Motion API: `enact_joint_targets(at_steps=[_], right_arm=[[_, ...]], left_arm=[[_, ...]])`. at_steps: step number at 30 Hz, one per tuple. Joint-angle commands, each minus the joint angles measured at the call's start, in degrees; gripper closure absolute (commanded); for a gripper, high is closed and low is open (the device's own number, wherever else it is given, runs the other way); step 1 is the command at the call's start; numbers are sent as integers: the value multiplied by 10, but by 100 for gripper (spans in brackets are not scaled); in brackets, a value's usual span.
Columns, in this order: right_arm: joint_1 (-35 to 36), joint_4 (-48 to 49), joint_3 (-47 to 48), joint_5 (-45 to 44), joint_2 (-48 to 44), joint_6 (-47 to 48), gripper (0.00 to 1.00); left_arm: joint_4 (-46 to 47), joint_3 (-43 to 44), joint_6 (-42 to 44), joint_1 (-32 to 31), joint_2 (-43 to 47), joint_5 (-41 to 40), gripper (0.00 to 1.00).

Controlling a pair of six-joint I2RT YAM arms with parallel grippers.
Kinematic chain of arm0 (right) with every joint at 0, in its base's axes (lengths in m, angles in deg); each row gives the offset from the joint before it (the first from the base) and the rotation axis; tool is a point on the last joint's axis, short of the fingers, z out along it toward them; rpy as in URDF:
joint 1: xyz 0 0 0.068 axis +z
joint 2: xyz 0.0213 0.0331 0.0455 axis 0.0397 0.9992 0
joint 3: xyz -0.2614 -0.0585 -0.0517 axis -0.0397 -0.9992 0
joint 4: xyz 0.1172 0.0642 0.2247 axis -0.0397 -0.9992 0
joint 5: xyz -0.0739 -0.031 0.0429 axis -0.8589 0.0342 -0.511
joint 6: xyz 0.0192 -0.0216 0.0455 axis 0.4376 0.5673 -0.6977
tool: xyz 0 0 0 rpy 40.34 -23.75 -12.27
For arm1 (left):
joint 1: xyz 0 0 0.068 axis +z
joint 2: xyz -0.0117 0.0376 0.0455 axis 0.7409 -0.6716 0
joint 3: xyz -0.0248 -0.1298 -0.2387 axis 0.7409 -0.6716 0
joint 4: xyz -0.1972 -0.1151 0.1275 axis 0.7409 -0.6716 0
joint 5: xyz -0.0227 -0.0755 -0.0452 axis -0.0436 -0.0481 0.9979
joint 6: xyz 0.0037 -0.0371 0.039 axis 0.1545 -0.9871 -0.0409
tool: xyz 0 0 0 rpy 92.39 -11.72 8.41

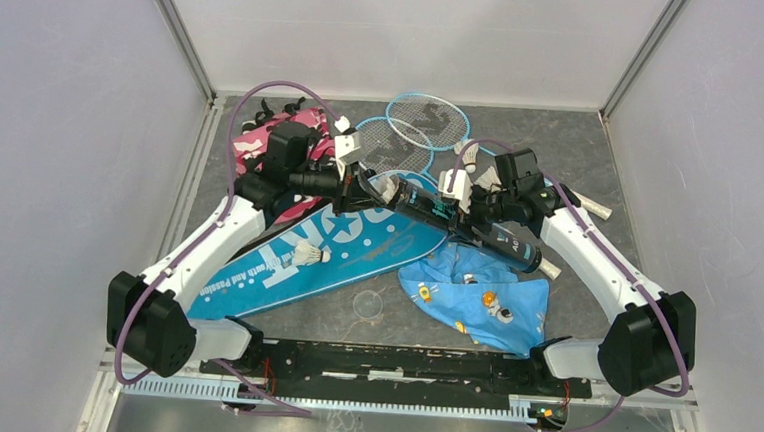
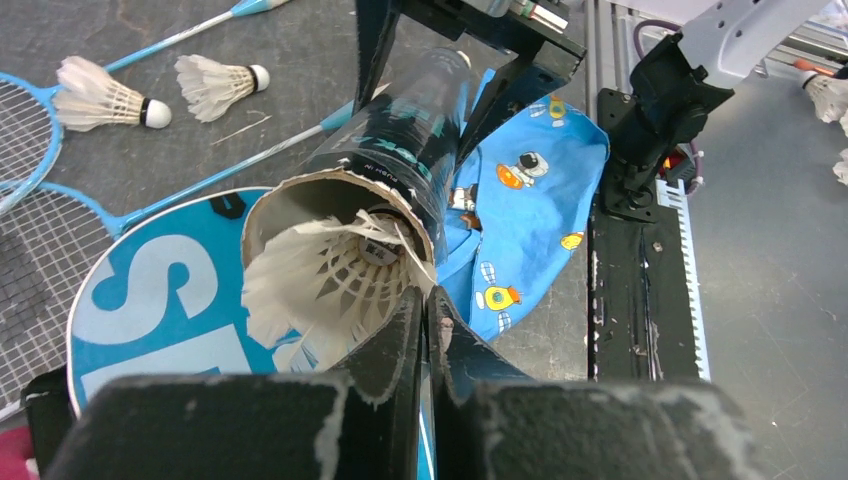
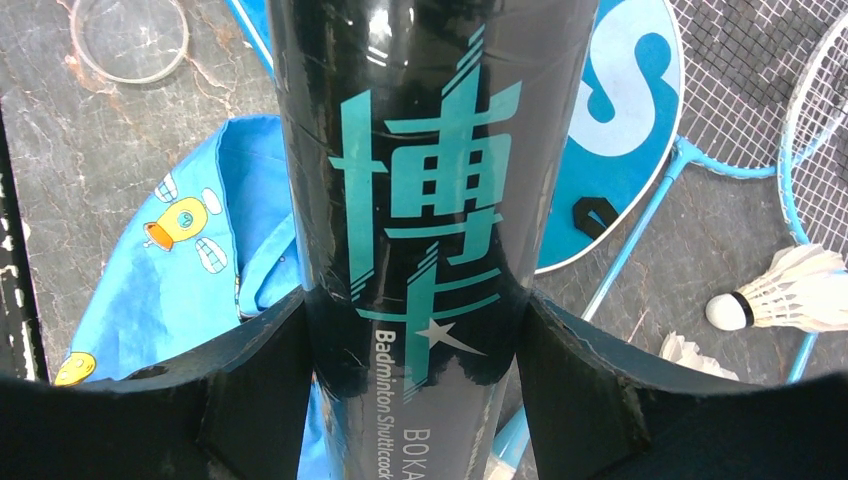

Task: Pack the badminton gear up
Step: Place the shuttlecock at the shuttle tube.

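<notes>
My right gripper [image 3: 415, 300] is shut on the black tube [image 3: 430, 150], holding it off the table, tilted, open mouth towards the left arm. A white shuttlecock [image 2: 330, 280] sits in that mouth, feathers outward. My left gripper [image 2: 427, 295] has its jaws shut and empty, the tips against the feathers at the tube's edge. Beneath lies the blue SPORT cover [image 1: 336, 248] with a loose shuttlecock [image 1: 307, 255] on it. Two light-blue racquets [image 1: 424, 118] lie overlapping at the back. Two more shuttlecocks [image 2: 100, 95] lie beside the racquet shafts.
A blue cartoon-print cloth [image 1: 483, 297] is crumpled at front right under the tube. The pink camouflage bag [image 1: 262, 139] lies back left behind the left arm. A clear round lid [image 1: 367, 303] rests near the front rail [image 1: 379, 361].
</notes>
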Motion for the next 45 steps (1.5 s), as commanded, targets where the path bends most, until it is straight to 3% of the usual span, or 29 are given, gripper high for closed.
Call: enact_joint_targets(at_steps=[1,12,22,38,45], right_arm=[[2,33,15,33,0,-16,95],[2,32,4,29,-4,-10,95],[2,29,4,35,-4,-8,95],[2,25,0,53,-3,-6,95],[2,29,-4,39,-6,-4,95]], left_arm=[[42,-3,-26,-20,3,39,89],[43,-2,-22,-21,-5,66,71],[28,-5,-2,-33,-11,68,46],[-99,46,118,-95,-52,29,33],[-120,48,146,-94,-28,-13,19]])
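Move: The shuttlecock already sits cork-first in the tube's mouth, its skirt sticking out beside the left fingertips; its middle is about 3 cm ahead, 3 cm right and 1 cm below. The tube mouth is about 2 cm ahead, 5 cm right and 2 cm below. Down on the table, some 23 cm lower, a racket head lies about 14 cm straight ahead and a loose shuttlecock 14 cm back, 17 cm left. From the right hand, gripping the tube, the mouth is about 6 cm ahead, 15 cm left and 8 cm up. The left fingers, nearly shut at the edge of the skirt, let go and spread almost wide while the hand eases back and slightly right and up, then shifts farther right and back across the tube's mouth and sinks, ending about 4 cm back, 4 cm right and 3 cm lower, turned some 15 degrees clockwise, with one finger right at the rim. The right hand keeps its grip around the slanting tube and holds its mouth up to the left hand, drifting back only about 1 cm. ##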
